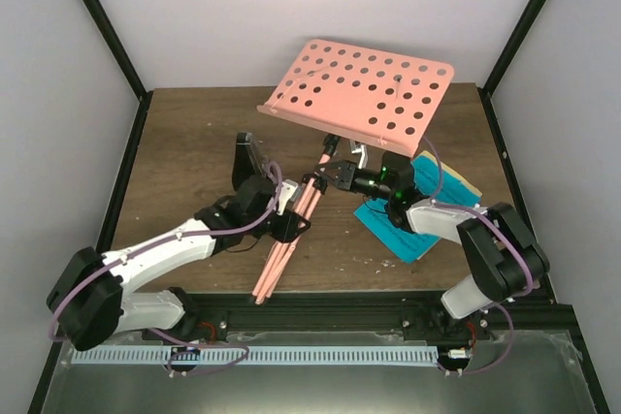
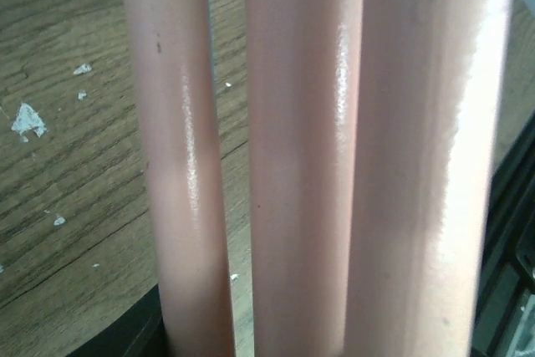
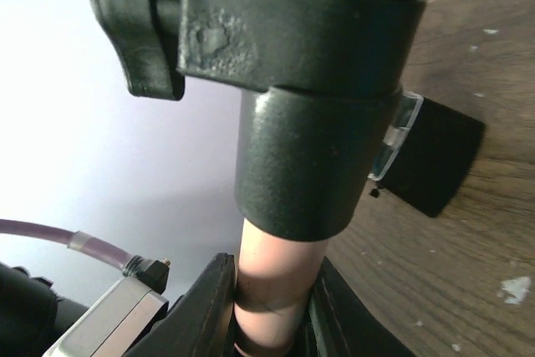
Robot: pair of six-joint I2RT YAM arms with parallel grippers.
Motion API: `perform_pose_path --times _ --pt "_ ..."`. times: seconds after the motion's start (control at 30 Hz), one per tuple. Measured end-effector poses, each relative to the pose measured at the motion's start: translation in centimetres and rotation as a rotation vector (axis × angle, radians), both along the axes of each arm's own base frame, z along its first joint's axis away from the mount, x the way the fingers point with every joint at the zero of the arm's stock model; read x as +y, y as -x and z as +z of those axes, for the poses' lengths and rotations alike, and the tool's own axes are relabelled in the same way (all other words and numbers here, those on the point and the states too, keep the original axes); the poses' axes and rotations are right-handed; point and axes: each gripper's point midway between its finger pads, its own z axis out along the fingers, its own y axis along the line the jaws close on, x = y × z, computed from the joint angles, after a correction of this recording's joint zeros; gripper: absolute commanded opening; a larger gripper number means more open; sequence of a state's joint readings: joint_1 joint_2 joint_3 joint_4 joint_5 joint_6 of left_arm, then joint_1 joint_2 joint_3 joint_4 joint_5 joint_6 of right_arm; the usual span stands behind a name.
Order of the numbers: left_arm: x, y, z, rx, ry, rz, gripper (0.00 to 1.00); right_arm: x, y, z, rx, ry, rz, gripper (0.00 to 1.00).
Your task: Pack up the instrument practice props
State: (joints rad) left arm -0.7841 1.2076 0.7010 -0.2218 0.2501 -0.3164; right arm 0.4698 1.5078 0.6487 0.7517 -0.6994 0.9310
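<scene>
The salmon-pink music stand [image 1: 361, 94] tilts over the table's middle, its perforated desk raised at the back. Its three thin legs [image 1: 286, 239] are folded together and run toward the near edge. My left gripper [image 1: 294, 208] is closed around this bundle; the legs [image 2: 301, 165] fill the left wrist view and hide the fingers. My right gripper [image 1: 342, 175] is shut on the pink pole [image 3: 272, 282] just under a black clamp collar [image 3: 309, 156]. Blue and yellow sheet-music pages [image 1: 412, 225] lie under the right arm. A small black metronome [image 1: 247, 160] stands behind the left wrist.
Small white flecks [image 2: 27, 119] are scattered on the wooden table [image 1: 194, 143]. Black frame posts and white walls close in the sides and back. A black rail [image 1: 320, 312] runs along the near edge.
</scene>
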Motion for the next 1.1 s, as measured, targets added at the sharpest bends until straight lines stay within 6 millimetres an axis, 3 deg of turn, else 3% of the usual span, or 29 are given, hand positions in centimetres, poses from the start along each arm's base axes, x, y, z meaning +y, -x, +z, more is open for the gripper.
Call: perform_pose_path --times 0.53,0.77,1.1 --pt "0.4 -1.7 -6.7 0.182 -0.096 0.020 0.00 -0.5 -2.7 -8.8 0.146 0.095 -0.108 0.26" --pt "-0.2 -2.3 -7.2 0.242 -0.099 0.026 0.00 -1.8 -4.1 -10.2 0.088 0.156 -0.196 0.43" --pt "-0.5 -1.7 -7.4 0.314 -0.076 0.021 0.00 -3.4 -4.3 -11.5 0.046 0.205 -0.267 0.57"
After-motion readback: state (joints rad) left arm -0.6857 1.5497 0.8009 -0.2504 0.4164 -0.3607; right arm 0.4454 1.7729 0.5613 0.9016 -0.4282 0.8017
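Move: Both hands already hold the folded music stand aloft: the left on its three legs, with the tabletop about 12 cm below, the right on the pole, with the table some 19 cm below. From the left hand, the metronome stands about 13 cm ahead and 12 cm left. The stand's perforated desk sits some 18 cm ahead and 9 cm right of the right hand, near its height, and the blue sheet music lies level with that hand, 24 cm right. Both arms lower the folded stand towards the table together, the left keeping its grip on the leg bundle as it sinks about 7 cm, edges slightly forward, tilts some 20 degrees and then all but stops. The right hand goes down about 11 cm and some 4 cm forward on the pole end, and from about halfway its fingers open wide and it backs off a few centimetres to its right, turning clockwise, letting go of the pole beside the black collar. ##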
